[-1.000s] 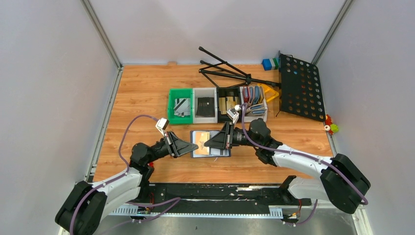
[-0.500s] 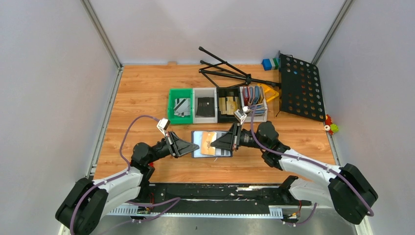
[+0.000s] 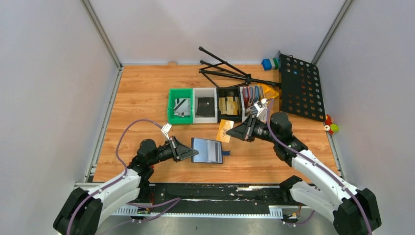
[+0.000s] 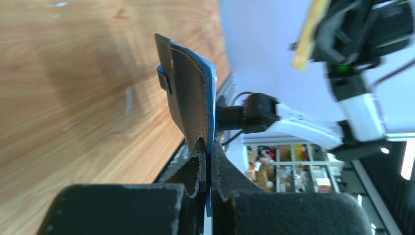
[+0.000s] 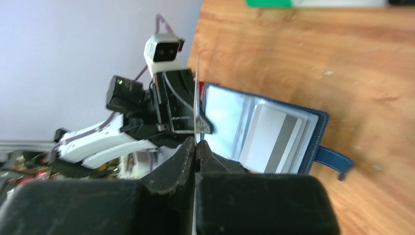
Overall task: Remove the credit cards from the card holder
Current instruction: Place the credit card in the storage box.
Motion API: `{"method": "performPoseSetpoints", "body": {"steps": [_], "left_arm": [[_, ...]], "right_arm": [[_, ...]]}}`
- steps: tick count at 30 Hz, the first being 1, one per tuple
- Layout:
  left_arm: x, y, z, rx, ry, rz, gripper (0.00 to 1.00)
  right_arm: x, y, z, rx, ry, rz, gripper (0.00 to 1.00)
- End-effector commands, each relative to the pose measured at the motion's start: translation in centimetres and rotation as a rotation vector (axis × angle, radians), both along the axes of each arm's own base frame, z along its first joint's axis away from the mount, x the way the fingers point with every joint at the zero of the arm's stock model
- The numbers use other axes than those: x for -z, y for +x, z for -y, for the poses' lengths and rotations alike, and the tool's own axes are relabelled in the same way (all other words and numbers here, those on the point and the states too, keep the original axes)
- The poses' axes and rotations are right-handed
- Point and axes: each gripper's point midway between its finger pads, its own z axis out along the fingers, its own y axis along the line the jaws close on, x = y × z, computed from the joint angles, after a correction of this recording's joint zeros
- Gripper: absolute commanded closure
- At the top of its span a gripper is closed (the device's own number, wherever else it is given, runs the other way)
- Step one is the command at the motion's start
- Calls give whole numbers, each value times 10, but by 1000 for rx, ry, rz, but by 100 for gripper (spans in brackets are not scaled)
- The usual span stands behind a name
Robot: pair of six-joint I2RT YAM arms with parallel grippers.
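The navy card holder [image 3: 209, 151] is held open above the table, pale pockets up, clasp tab to the right. My left gripper [image 3: 194, 153] is shut on its left edge; the left wrist view shows the holder [image 4: 192, 95] edge-on between the fingertips [image 4: 199, 155]. A silver-grey striped credit card [image 5: 273, 139] sits in the holder's [image 5: 313, 134] pocket. My right gripper [image 3: 233, 131] is shut on a tan-gold credit card [image 3: 224, 130], held clear of the holder, up and to its right. That card shows edge-on as a thin line [image 5: 197, 95] above the right gripper [image 5: 195, 143].
Behind the holder stands a row of bins: green [image 3: 172, 105], white [image 3: 205, 90], black [image 3: 229, 104], each with cards, and one with upright holders [image 3: 252, 96]. A folded black tripod [image 3: 225, 71] and perforated music stand [image 3: 299, 88] lie at the back right.
The right gripper pulled the tan-gold card out of the holder and carried it up and to the right. The left gripper stayed shut on the holder, which shifted slightly toward the near edge.
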Motion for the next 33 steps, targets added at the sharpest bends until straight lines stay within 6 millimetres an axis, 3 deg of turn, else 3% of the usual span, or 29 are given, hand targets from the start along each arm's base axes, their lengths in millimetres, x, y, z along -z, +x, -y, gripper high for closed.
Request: {"method": "performPoseSetpoints", "body": {"steps": [1,5,12,18,28,33], "left_arm": [[34,8,-11,-29,237,19,100],[52,10,-20,-33,369,17,100],[65,10,-25,-21,438,12,100],[68,12,-26,-15,466,15,100],[67,10,-25,10,473,19,100],[67,10,-24,16,473,17,100]], "right_arm": [[10,31,23,95,-249,78,100],[19,65,31,128,-424,101,100],[32,128,37,184,-640,130,100],[53,172,27,157,-743,93,100],[94,225,20,89,-840,49,100],[100,242,11,52,-774,23,99]]}}
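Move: My right hand pinches the gold card. The black compartment it is bound for lies about 24 cm ahead, 2 cm to the right and 17 cm below; its white neighbour with the black cards is level with it, some 12 cm farther left. My left hand grips the blue card holder, whose middle is 5 cm to its right; the table spot for it is about 3 cm right and 13 cm below. From that hand the compartment lies roughly 29 cm ahead, 17 cm right. I swing my right hand forward about 22 cm, nearly level at first and then sinking some 10 cm, carrying the pinched gold card from beside the holder to over the black compartment while the wrist tips the fingers from nearly level to steeply down. Meanwhile my left hand, still gripping the holder, lowers it about 8 cm towards the table, eases slightly left, tips its fingers down, then stays there. ##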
